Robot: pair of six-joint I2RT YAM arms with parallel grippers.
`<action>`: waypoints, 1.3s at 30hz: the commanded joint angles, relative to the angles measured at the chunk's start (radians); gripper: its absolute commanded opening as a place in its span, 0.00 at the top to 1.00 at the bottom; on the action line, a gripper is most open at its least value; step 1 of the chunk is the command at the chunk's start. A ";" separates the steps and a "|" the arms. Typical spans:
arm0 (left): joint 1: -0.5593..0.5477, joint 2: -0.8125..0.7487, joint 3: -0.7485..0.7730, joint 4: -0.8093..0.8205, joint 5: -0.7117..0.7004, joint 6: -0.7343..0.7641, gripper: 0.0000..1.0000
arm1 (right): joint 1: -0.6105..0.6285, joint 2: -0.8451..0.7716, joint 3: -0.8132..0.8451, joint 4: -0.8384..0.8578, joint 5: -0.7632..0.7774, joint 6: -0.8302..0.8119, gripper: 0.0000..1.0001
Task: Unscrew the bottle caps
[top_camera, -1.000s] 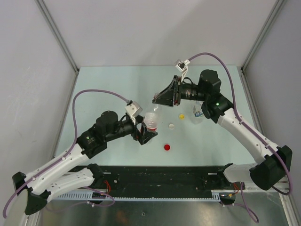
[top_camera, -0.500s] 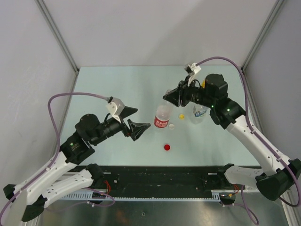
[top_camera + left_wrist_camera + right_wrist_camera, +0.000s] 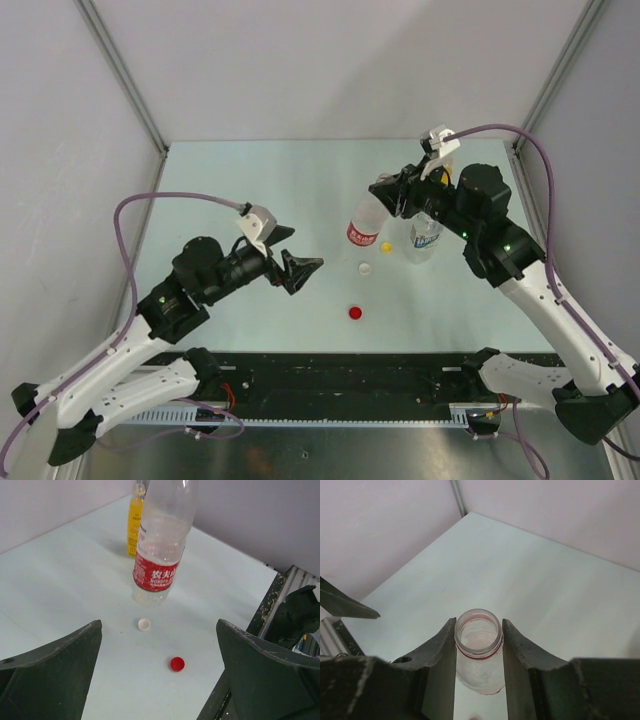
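Observation:
The red-white-label bottle (image 3: 362, 232) has no cap on, and its open mouth (image 3: 478, 628) shows in the right wrist view. My right gripper (image 3: 386, 196) is shut on its neck, one finger (image 3: 440, 650) on each side. The bottle leans, its base toward the table's middle. My left gripper (image 3: 300, 266) is open and holds nothing, well left of the bottle (image 3: 157, 555). Three loose caps lie on the table: red (image 3: 354, 313), white (image 3: 365, 268) and yellow (image 3: 386, 246). The left wrist view shows the white cap (image 3: 144, 624) and the red cap (image 3: 177, 664) ahead of the left gripper (image 3: 159, 628).
A blue-white-label bottle (image 3: 425, 236) stands just right of the held one, under the right arm. A bottle of yellow-orange liquid (image 3: 135, 522) stands behind the held bottle. Grey walls enclose the table on three sides. A black rail (image 3: 350, 385) runs along the near edge.
My left gripper stayed open and rose a little, away from the red-white-label bottle. My right gripper moved the bottle by its neck to the right and farther back.

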 commanded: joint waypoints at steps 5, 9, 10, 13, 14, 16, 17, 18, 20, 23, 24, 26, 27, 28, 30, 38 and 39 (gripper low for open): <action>0.000 0.076 0.042 0.034 0.006 0.054 0.00 | 0.005 -0.014 0.005 0.064 0.093 -0.050 1.00; 0.000 0.118 0.042 0.034 0.005 0.054 0.01 | -0.001 0.018 0.005 0.086 0.094 -0.040 1.00; 0.000 0.126 0.042 0.034 0.001 0.054 0.01 | -0.004 0.026 0.005 0.094 0.092 -0.037 1.00; 0.002 0.165 0.039 0.034 -0.020 0.050 0.01 | -0.021 0.052 0.005 0.118 0.078 -0.029 1.00; 0.001 0.184 0.040 0.034 -0.029 0.047 0.01 | -0.030 0.063 0.005 0.125 0.072 -0.023 1.00; 0.003 0.222 0.043 0.032 -0.033 0.040 0.01 | -0.051 0.086 0.005 0.141 0.053 -0.009 1.00; 0.004 0.242 0.045 0.032 -0.030 0.035 0.00 | -0.063 0.100 0.005 0.148 0.039 0.000 1.00; 0.005 0.261 0.047 0.032 -0.028 0.029 0.00 | -0.077 0.112 0.005 0.156 0.025 0.012 1.00; 0.013 0.299 0.051 0.034 -0.022 0.010 0.01 | -0.106 0.139 0.005 0.178 -0.006 0.039 1.00; 0.047 0.367 0.057 0.033 0.012 -0.021 0.01 | -0.149 0.181 0.005 0.213 -0.040 0.083 1.00; 0.065 0.390 0.059 0.033 0.034 -0.033 0.01 | -0.161 0.194 0.005 0.222 -0.047 0.093 1.00; 0.105 0.430 0.064 0.032 0.086 -0.060 0.01 | -0.175 0.217 0.005 0.229 -0.048 0.101 1.00; 0.131 0.447 0.067 0.032 0.113 -0.077 0.01 | -0.181 0.231 0.005 0.248 -0.042 0.102 1.00; 0.157 0.461 0.070 0.032 0.146 -0.098 0.00 | -0.187 0.242 0.005 0.261 -0.035 0.101 1.00; 0.213 0.481 0.075 0.034 0.205 -0.136 0.00 | -0.199 0.272 0.006 0.278 -0.014 0.106 1.00; 0.399 0.492 0.076 0.034 0.328 -0.207 0.00 | -0.218 0.378 0.006 0.361 0.095 0.109 1.00; 0.414 0.490 0.075 0.034 0.336 -0.211 0.01 | -0.219 0.393 0.006 0.379 0.108 0.102 1.00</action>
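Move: The opened red-label bottle already hangs from the right hand by its neck; the yellow bottle, on the far side where it is being taken, stands about 21 cm ahead of that hand, 17 cm right and 30 cm lower. The water bottle is roughly 10 cm ahead, 14 cm right and 28 cm down; the yellow cap is 11 cm ahead, 6 cm right, 38 cm down. From the empty left hand, the yellow bottle is some 30 cm ahead, 29 cm right, 24 cm down. The red-label bottle, still pinched at its neck, is carried by the right hand about 13 cm forward towards the far side and the yellow bottle, sinking some 7 cm after a slow start and turning slightly clockwise. The left hand, empty and wide open, drops about 15 cm and goes 10 cm forward, drifting right and then back left as it tips down some 30 degrees. ##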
